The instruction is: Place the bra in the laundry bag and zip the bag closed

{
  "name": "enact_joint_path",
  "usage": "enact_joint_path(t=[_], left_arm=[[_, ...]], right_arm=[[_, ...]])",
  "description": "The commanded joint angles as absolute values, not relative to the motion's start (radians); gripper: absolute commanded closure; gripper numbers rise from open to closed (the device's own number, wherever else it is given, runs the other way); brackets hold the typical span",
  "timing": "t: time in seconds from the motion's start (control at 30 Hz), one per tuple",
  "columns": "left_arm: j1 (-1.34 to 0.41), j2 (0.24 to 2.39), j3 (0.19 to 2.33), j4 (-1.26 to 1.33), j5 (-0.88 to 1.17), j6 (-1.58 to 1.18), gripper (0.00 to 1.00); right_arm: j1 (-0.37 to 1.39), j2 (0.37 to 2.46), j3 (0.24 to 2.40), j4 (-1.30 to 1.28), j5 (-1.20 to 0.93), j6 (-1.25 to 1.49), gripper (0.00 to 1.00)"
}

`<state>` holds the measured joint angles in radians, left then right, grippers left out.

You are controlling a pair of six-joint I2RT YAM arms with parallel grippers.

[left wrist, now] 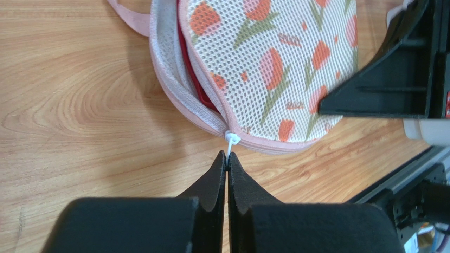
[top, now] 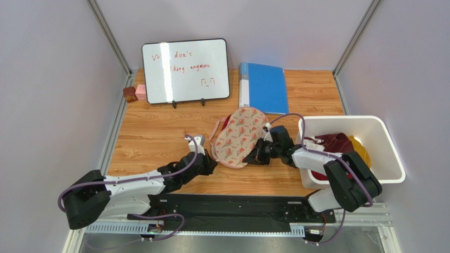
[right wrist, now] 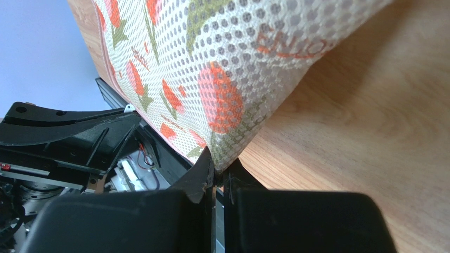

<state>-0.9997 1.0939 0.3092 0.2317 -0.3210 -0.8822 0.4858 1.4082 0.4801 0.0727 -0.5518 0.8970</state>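
The laundry bag [top: 240, 136] is a cream mesh pouch with pink-and-green print, lying on the wooden table between the two arms. Its zipper stands partly open along the left side, and the dark red bra [left wrist: 191, 68] shows inside the gap. My left gripper [left wrist: 227, 159] is shut on the white zipper pull [left wrist: 231, 141] at the bag's near edge; it also shows in the top view [top: 209, 159]. My right gripper [right wrist: 219, 167] is shut on the bag's mesh edge [right wrist: 232, 139], at the bag's right side [top: 255, 154].
A white plastic bin [top: 390, 145] with dark red and yellow clothes stands at the right. A whiteboard [top: 185, 69], a blue folder [top: 262, 87] and two small blocks [top: 135, 93] stand at the back. A pink strap [left wrist: 129, 18] trails from the bag's left side.
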Motion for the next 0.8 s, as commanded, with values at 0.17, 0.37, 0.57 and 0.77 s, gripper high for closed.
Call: enact_joint_path(t=[0.17, 0.37, 0.57, 0.77], left_arm=[[-1.006, 1.187, 0.298, 0.395, -0.108, -0.744, 1.0], [-1.045, 1.304, 0.288, 0.564, -0.08, -0.814, 1.0], [-1.046, 1.403, 0.336, 0.67, -0.028, -0.847, 1.0], [-1.046, 1.471, 0.393, 0.719, 0.018, -0.861, 1.0]], right_arm=[[0.466, 1.56, 0.713, -0.118, -0.568, 0.625, 0.99], [0.466, 1.641, 0.86, -0.268, -0.529, 0.571, 0.68], [0.466, 1.517, 0.784, -0.397, -0.433, 0.601, 0.3], [0.436, 1.32, 0.625, -0.462, -0.4, 0.653, 0.15]])
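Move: The left hand already pinches the zip cord at the laundry bag's near-left edge; the bag's middle lies about 9 cm ahead and 10 cm to its right, with the red bra peeking out some 14 cm ahead and 5 cm right. The right hand still grips the bag's near-right side, its middle about 8 cm ahead and 1 cm left; the blue binder lies roughly 27 cm ahead and 7 cm right. Left hand carries the zip cord 7 cm right and back; right edges forward, releases the bag, withdraws right. ##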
